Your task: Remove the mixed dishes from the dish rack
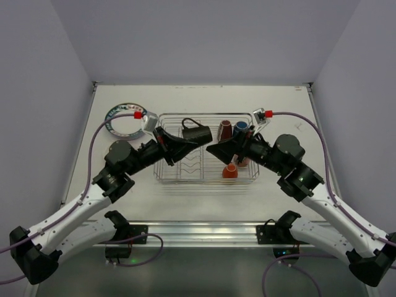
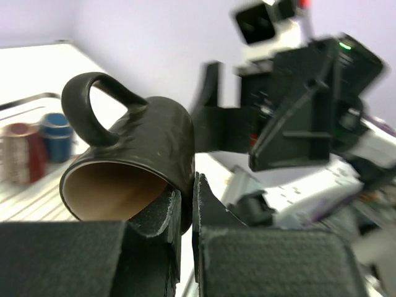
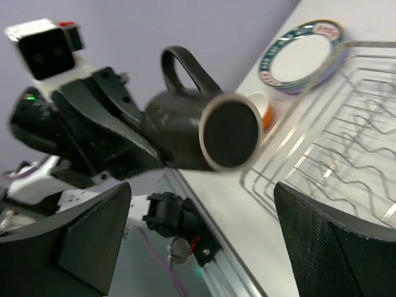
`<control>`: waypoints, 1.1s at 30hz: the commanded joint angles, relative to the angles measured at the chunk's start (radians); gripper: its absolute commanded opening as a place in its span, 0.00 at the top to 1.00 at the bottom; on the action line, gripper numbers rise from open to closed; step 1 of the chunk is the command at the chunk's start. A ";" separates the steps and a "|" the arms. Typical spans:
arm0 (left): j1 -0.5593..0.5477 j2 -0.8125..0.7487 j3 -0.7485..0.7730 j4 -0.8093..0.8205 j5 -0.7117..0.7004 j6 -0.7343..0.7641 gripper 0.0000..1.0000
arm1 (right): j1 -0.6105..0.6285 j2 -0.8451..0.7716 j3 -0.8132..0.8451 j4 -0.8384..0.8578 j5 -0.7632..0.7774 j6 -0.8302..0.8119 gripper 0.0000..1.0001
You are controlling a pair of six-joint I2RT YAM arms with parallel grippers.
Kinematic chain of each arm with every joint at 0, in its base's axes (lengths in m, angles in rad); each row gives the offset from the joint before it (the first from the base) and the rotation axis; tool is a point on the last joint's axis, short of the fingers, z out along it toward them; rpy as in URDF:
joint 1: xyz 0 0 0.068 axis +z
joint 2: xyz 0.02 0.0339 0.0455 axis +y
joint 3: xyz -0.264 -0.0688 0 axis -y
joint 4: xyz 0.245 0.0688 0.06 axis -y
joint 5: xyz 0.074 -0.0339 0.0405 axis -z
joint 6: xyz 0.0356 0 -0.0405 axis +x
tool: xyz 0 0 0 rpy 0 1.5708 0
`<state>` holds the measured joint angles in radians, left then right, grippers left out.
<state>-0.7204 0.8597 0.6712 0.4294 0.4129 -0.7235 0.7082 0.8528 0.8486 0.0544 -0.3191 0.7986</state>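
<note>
My left gripper (image 1: 184, 143) (image 2: 185, 198) is shut on the rim of a black mug (image 1: 197, 132) (image 2: 136, 154). It holds the mug on its side, handle up, over the silver wire dish rack (image 1: 185, 168) (image 3: 334, 148). My right gripper (image 1: 214, 150) (image 3: 201, 210) stands wide open just right of the mug's base, touching nothing. In the right wrist view the black mug (image 3: 198, 133) floats beyond the open fingers. A maroon mug (image 1: 225, 129) (image 2: 21, 151) and a blue mug (image 1: 240, 128) (image 2: 57, 136) stand at the rack's back. An orange mug (image 1: 229, 171) sits near the rack's front.
A stack of plates topped by a dark-rimmed white plate (image 1: 124, 119) (image 3: 303, 55) lies on the table left of the rack. An orange bowl (image 3: 263, 111), white inside, sits beside it. Walls close the table on three sides.
</note>
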 commanded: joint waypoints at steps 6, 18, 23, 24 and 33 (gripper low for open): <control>0.006 -0.007 0.312 -0.769 -0.468 0.271 1.00 | -0.001 -0.150 0.058 -0.266 0.388 -0.188 0.01; 0.034 0.278 0.653 -1.414 -0.947 0.300 1.00 | -0.004 -0.095 0.167 -0.521 0.466 -0.361 0.01; 0.235 0.294 0.553 -1.361 -0.808 0.400 1.00 | -0.004 -0.107 0.136 -0.525 0.469 -0.397 0.01; 0.271 0.292 0.529 -1.341 -0.790 0.417 1.00 | -0.004 -0.110 0.126 -0.524 0.466 -0.406 0.01; 0.377 0.413 0.452 -1.296 -0.622 0.438 0.97 | -0.010 -0.089 0.087 -0.522 0.434 -0.458 0.01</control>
<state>-0.3752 1.2671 1.1244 -0.9142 -0.2852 -0.3382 0.7036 0.7593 0.9451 -0.4648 0.1169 0.3801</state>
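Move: I already hold the dark mug in my left hand. The bowl it is heading for stands on the table about 28 cm to that hand's left, 12 cm ahead and 32 cm below; the plate stack is some 26 cm ahead and 26 cm left, the rack's middle 12 cm ahead and 7 cm right. From my empty right hand, the small red cup lies about 3 cm ahead, 8 cm right and 30 cm down; the pink mug is 7 cm ahead, 13 cm right. I swing the dark mug away from my right hand with my left, first forward and left, then left and steeply down, about 22 cm left and 19 cm down, to just right of the bowl. The wrist rolls some 90 degrees from pointing right to pointing down and forward, bringing the mug's mouth round upward, fingers still shut on its wall. Meanwhile my wide-open right hand goes about 9 cm right, then sinks 6 cm towards the small red cup, tipping down. ##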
